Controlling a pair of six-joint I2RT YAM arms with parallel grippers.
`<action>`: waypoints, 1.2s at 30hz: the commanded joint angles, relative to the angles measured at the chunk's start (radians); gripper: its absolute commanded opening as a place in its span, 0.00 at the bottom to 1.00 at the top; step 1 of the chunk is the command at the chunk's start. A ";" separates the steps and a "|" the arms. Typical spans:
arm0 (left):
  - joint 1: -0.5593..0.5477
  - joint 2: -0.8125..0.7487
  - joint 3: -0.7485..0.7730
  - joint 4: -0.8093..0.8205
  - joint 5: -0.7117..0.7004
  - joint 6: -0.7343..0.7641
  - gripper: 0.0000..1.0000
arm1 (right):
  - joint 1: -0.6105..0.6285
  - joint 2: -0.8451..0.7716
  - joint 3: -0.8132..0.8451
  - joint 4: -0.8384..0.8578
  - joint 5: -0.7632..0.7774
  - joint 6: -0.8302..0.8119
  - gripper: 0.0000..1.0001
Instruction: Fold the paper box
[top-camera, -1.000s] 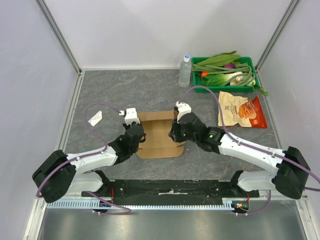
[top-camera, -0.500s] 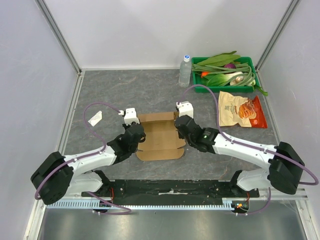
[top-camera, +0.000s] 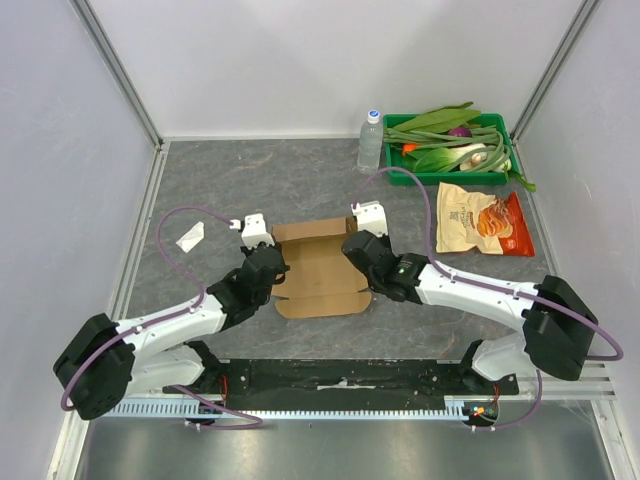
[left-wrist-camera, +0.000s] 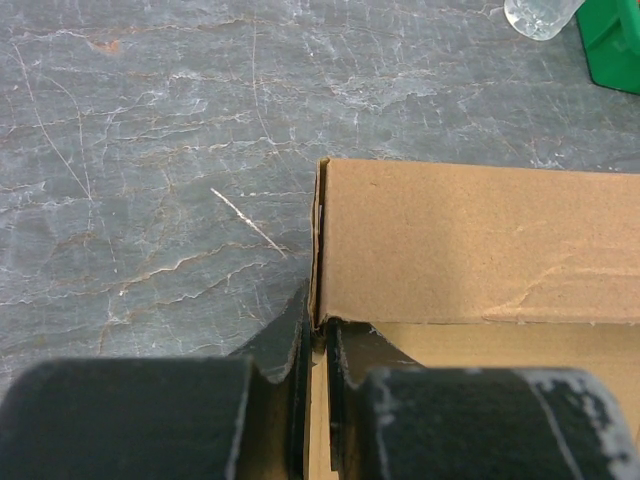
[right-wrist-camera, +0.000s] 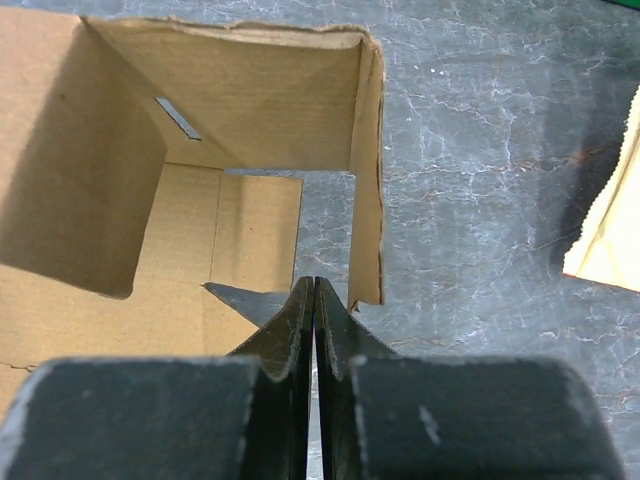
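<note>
The paper box (top-camera: 318, 268) is brown cardboard, partly raised, in the middle of the table between both arms. My left gripper (top-camera: 270, 268) is at its left side; in the left wrist view the left gripper (left-wrist-camera: 320, 322) is shut on the thin edge of an upright wall of the paper box (left-wrist-camera: 470, 240). My right gripper (top-camera: 360, 262) is at the box's right side. In the right wrist view the right gripper (right-wrist-camera: 314, 285) has its jaws pressed together with nothing between them, just left of the standing right flap (right-wrist-camera: 368, 180), looking into the paper box (right-wrist-camera: 230, 90).
A water bottle (top-camera: 370, 142) and a green tray (top-camera: 440, 178) of vegetables stand at the back right. An orange snack bag (top-camera: 483, 220) lies to the right of the box. A white paper scrap (top-camera: 190, 237) lies at the left. Grey walls surround the table.
My right gripper has shut and its arm has swung toward the box's right rear corner. My left arm has shifted slightly to the left, still gripping the wall.
</note>
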 joint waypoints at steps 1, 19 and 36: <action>0.003 -0.042 -0.001 0.039 0.005 -0.039 0.02 | 0.002 0.005 0.040 0.039 0.059 -0.025 0.07; 0.005 -0.084 -0.046 0.099 0.041 -0.037 0.02 | -0.006 -0.025 -0.043 0.327 -0.142 0.003 0.05; 0.009 -0.156 -0.101 0.150 0.061 -0.063 0.02 | -0.021 0.052 -0.121 0.424 -0.239 0.098 0.04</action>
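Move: The left hand already pinches the box's far left corner; the far right corner lies about 19 cm to its right and 2 cm ahead, at much the same height. From the right hand, that corner is some 3 cm ahead and 2 cm left, nearly level in height. The side tab is about 2 cm ahead and 1 cm right, and the middle of the top flap about 14 cm left and 2 cm ahead. Fingers shut, the right hand arcs left about 5.5 cm past the side tab, rising then sinking; left keeps pinching. ##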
